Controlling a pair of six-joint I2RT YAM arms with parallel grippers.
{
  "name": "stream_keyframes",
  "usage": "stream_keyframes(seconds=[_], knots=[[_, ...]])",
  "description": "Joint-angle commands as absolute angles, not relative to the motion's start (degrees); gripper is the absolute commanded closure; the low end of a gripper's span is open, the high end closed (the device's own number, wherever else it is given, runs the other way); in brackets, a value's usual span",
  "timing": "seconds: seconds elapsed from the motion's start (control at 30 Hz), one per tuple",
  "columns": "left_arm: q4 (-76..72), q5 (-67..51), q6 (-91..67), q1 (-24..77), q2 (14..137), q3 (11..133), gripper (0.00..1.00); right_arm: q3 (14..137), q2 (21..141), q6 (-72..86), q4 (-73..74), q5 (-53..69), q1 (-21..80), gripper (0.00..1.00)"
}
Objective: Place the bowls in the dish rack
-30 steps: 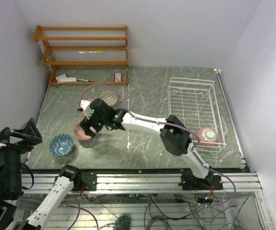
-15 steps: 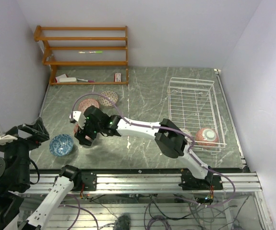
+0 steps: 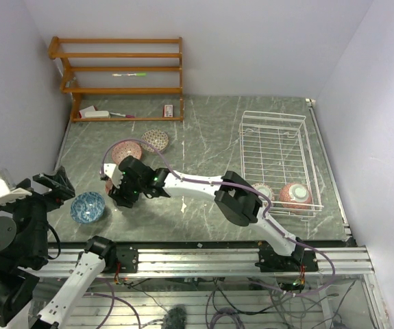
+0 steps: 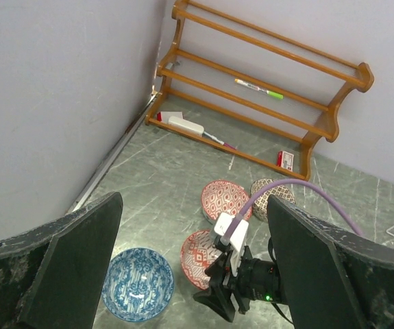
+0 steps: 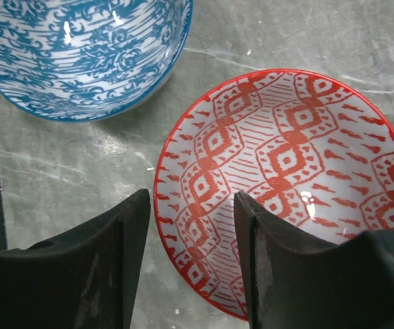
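Observation:
My right gripper [image 3: 118,194] [image 5: 191,205] reaches across to the left, low over a red-patterned bowl [image 5: 286,171] [image 4: 198,257]. It is open, with one finger outside the bowl's near rim and one over its inside, and I see no contact. A blue bowl [image 3: 88,207] [image 5: 80,48] [image 4: 140,284] sits just beside it. A pink-red bowl [image 3: 127,149] and a brown bowl [image 3: 155,140] lie farther back. The white wire dish rack [image 3: 273,130] at the right holds two bowls, one red [image 3: 294,195]. My left gripper [image 3: 42,186] [image 4: 193,205] hangs open and empty, high at the left.
An orange-brown wooden shelf [image 3: 121,75] stands against the back wall with a pen and small items on it. Walls close in on the left and right. The right arm's purple cable [image 3: 114,147] loops over the pink-red bowl.
My right gripper has slid toward the near left and dropped over the red bowl's rim, with its jaws narrowing. The left arm has shifted slightly.

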State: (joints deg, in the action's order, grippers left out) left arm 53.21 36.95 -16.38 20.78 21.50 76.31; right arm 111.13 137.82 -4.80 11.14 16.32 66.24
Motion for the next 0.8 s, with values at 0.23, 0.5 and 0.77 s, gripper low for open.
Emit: stream_keyframes(seconds=[0.23, 0.5, 0.77], knots=[[50.62, 36.85, -15.87, 21.45, 21.53, 75.67, 0.02, 110.48, 138.01, -5.98, 10.99, 11.56, 66.46, 0.67], [51.35, 36.65, -16.52, 21.42, 20.97, 75.93, 0.02, 106.49, 134.58, -4.72, 9.41, 12.43, 66.47, 0.81], [51.85, 36.23, -17.36, 21.45, 20.48, 76.75, 0.03, 98.10, 125.26, 0.09, 4.78, 15.27, 65.93, 1.00]])
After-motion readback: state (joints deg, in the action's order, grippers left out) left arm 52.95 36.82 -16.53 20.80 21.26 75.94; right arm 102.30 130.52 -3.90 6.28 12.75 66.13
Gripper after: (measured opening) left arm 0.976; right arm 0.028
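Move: Just ahead of the right hand, which is already down at rim height with the near rim between its parted fingers, the red bowl has its middle about 5 cm forward, 1 cm left and 2 cm lower. The blue bowl lies some 12 cm left and 3 cm back of the hand, the pink bowl 15 cm ahead and 1 cm right. From the raised left hand the red bowl is roughly 14 cm forward, 9 cm right and 38 cm down. Edging forward just under 1 cm, the right hand closes its fingers and pinches the red bowl's near rim, one finger inside and one outside. It holds nearly still as they shut, then lifts about 3 cm and starts drawing to the right by 1 to 2 cm, away from the blue bowl, wrist barely turning. ##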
